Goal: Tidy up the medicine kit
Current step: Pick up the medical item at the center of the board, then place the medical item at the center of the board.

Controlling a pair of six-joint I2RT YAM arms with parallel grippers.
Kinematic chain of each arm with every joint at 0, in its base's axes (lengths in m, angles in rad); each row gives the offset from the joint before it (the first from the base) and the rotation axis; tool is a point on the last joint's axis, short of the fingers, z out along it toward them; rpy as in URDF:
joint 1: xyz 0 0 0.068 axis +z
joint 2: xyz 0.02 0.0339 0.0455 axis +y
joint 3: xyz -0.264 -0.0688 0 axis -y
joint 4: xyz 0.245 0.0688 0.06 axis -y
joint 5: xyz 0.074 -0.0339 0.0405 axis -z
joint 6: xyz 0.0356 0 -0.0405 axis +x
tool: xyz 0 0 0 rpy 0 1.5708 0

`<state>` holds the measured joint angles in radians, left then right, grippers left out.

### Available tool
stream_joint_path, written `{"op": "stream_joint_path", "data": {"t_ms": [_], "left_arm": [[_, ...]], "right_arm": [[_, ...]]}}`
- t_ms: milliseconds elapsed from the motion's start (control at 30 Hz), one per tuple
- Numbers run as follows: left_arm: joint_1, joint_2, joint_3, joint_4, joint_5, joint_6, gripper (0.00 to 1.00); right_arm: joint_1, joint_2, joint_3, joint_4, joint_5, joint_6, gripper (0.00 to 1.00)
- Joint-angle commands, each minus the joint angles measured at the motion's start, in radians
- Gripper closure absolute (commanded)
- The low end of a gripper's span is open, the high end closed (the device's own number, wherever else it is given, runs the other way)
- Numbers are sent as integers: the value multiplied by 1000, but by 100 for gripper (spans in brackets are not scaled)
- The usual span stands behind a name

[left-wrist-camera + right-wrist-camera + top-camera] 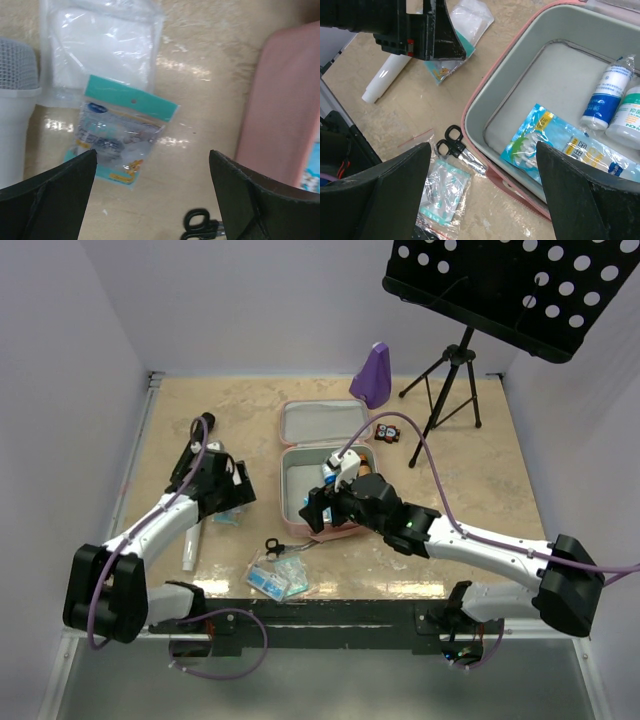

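Observation:
The pink medicine kit (320, 425) lies open in the middle of the table, lid folded back. Its grey tray (545, 85) holds a blue swab packet (535, 142) and two white bottles (607, 95). My right gripper (482, 150) hangs open over the kit's tray; the black scissors (452, 142) and a clear bag of teal packets (442, 192) lie outside the kit's near left corner. My left gripper (152, 165) is open and empty above a teal packet (120, 135). A clear pouch (102, 40) lies beyond it and a white tube (15, 100) to its near left.
A purple metronome-shaped object (373, 377) stands behind the kit, with a small dark toy (386, 431) to its right. A black music stand (520, 290) on a tripod (450, 380) fills the back right. White walls enclose the table.

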<state>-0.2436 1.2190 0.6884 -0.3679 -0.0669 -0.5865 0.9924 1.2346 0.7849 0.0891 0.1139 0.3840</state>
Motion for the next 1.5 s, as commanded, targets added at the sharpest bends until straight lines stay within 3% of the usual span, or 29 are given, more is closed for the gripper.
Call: {"op": "stream_joint_path", "data": {"t_ms": [0,167,500,633,733,833,967,1467], "left_arm": [[0,78,42,-41,-129,16,2],[-8,152,66,-52,-129,31,2],[-89,296,146,-124,-261,7,5],[-102,324,155,-131,-264,7,12],[-102,326,158,-129,-249,13,24],[-102,292,151,-121,-240,14,35],[-102,215,145,-121,-225,17,42],[-102,-88,230,-112,-102,-4,43]], "right_arm": [[-5,-52,27,-6,32,-33,10],[-5,-49,30,-9,35,-36,11],[-5,-37,31,-25,64,-31,12],[-5,-40,28,-28,75,-30,12],[-5,-43,27,-31,78,-30,13],[-5,-46,27,-32,86,-31,13],[-3,-46,27,-32,86,-30,13],[-5,-15,62,-43,144,4,14]]}}
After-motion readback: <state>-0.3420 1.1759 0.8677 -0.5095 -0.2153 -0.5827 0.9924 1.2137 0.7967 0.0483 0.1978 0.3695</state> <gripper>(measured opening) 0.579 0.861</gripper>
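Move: The teal-topped medical bag lies almost beneath the open left hand, about 6 cm down, 2 cm left and 1 cm ahead. Farther out is the white packet, 9 cm ahead and 3 cm left; the microphone's middle is some 11 cm left and 6 cm back, the scissors 14 cm right and 11 cm back. From the right hand the bag is about 22 cm left, 6 cm ahead and 15 cm below. Left hand sinks about 5 cm onto the medical bag, pinches it, then lifts it some 11 cm. ##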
